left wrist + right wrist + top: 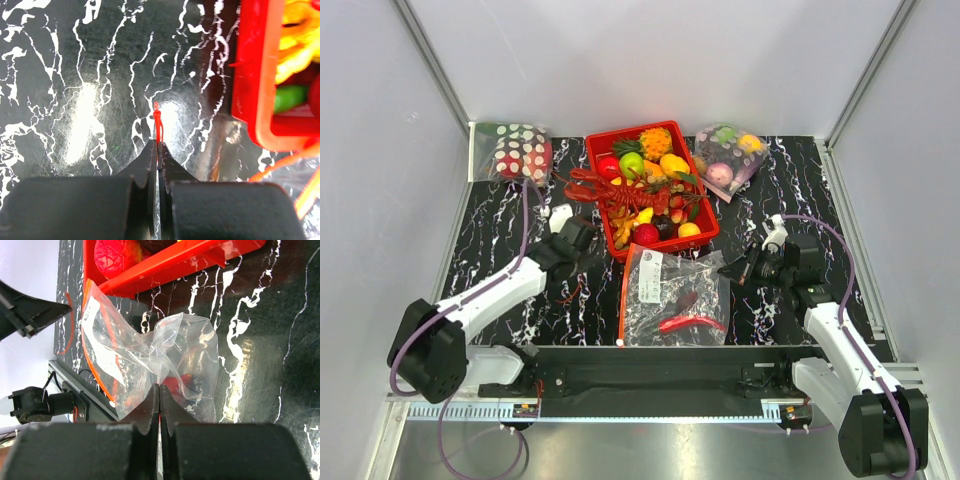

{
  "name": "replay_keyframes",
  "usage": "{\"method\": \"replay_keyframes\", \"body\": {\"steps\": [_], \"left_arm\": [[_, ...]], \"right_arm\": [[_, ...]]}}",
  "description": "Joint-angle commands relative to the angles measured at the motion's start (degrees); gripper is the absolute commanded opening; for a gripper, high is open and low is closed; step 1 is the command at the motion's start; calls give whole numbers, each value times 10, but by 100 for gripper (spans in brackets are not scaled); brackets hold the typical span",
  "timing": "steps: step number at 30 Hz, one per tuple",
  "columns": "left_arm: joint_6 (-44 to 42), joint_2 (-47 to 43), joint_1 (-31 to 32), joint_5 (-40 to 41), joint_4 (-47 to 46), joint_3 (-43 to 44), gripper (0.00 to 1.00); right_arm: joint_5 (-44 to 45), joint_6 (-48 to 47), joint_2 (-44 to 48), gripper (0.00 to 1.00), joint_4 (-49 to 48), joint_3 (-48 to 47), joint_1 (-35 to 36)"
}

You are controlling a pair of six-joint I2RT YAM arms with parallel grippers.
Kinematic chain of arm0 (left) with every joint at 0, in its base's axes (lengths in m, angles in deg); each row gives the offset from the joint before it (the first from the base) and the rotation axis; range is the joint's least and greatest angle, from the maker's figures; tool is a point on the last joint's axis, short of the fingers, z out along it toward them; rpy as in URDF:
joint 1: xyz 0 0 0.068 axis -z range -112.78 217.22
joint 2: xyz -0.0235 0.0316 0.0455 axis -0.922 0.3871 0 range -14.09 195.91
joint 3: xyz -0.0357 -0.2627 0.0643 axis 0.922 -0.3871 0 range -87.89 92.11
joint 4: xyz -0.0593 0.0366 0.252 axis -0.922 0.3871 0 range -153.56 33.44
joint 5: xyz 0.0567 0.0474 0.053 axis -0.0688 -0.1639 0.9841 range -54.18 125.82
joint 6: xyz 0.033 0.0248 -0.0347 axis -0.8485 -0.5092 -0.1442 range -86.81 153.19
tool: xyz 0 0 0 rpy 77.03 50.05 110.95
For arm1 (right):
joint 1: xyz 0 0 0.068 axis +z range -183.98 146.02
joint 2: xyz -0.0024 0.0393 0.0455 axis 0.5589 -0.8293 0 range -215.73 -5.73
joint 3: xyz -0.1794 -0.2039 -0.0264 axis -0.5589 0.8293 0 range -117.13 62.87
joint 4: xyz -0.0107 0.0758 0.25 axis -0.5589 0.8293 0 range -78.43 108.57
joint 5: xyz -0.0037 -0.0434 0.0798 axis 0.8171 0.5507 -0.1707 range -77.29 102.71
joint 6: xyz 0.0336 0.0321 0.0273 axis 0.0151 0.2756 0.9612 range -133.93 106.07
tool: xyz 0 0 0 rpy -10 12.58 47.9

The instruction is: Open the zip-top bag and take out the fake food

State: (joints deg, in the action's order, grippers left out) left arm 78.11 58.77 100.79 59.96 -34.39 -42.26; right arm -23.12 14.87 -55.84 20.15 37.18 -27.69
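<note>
The clear zip-top bag [670, 300] lies near the front edge with its orange zip strip [623, 300] on the left. A red chili [690, 323] lies inside it. My right gripper [728, 268] is shut on the bag's crinkled right edge [165, 355], where the plastic bunches into the fingertips [159, 386]. The red lobster [610, 190] lies outside the bag, across the left rim of the red basket. My left gripper [588, 240] sits left of the basket, just above the table. It is shut on a thin red strand [158, 122], apparently a lobster feeler, whose free end pokes out past the tips.
The red basket [603, 135] of fake fruit stands at the back centre, close to my left gripper's right side [250, 75]. A white-dotted red bag [520, 150] lies back left. A clear bag of pastel fruits [728, 158] lies back right. White walls enclose the black marbled table.
</note>
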Motion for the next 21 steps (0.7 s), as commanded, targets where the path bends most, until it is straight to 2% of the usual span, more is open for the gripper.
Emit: {"method": "replay_keyframes", "body": {"steps": [1, 7, 16, 21], "left_arm": [[-36, -20, 6, -21, 1, 38, 0], [-108, 1, 37, -34, 12, 180, 0], [-212, 198, 66, -63, -5, 426, 0], [-239, 290, 65, -52, -3, 496, 0]], "right_arm": [[7, 1, 9, 0, 1, -21, 2], [17, -3, 8, 0, 16, -33, 2], [30, 4, 24, 0, 36, -42, 2], [42, 0, 33, 0, 54, -42, 2]]}}
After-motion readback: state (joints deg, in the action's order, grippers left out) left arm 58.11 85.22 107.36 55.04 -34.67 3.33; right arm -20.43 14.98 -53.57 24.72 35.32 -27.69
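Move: The left hand has a thin red strand pinched in its fingers, held up off the table. The red food tray it is taken to has its middle about 16 cm ahead, 15 cm to the right and 5 cm below. The lobster lying across that tray is some 15 cm ahead and 9 cm right; the zip-top bag lies about 20 cm right, 8 cm nearer the base and 8 cm below. From the right hand the tray is roughly 17 cm ahead, 16 cm left and 9 cm down. Swinging right, up and forward in one quickening arc, the left arm carries the pinched red strand over the tray's rim towards the lobster's tail, ending about 15 cm to the right and 12 cm farther out. It climbs some 16 cm, then starts to sink; the wrist turns clockwise by over 20 degrees and its fingertips tilt up somewhat, still shut on the strand. ##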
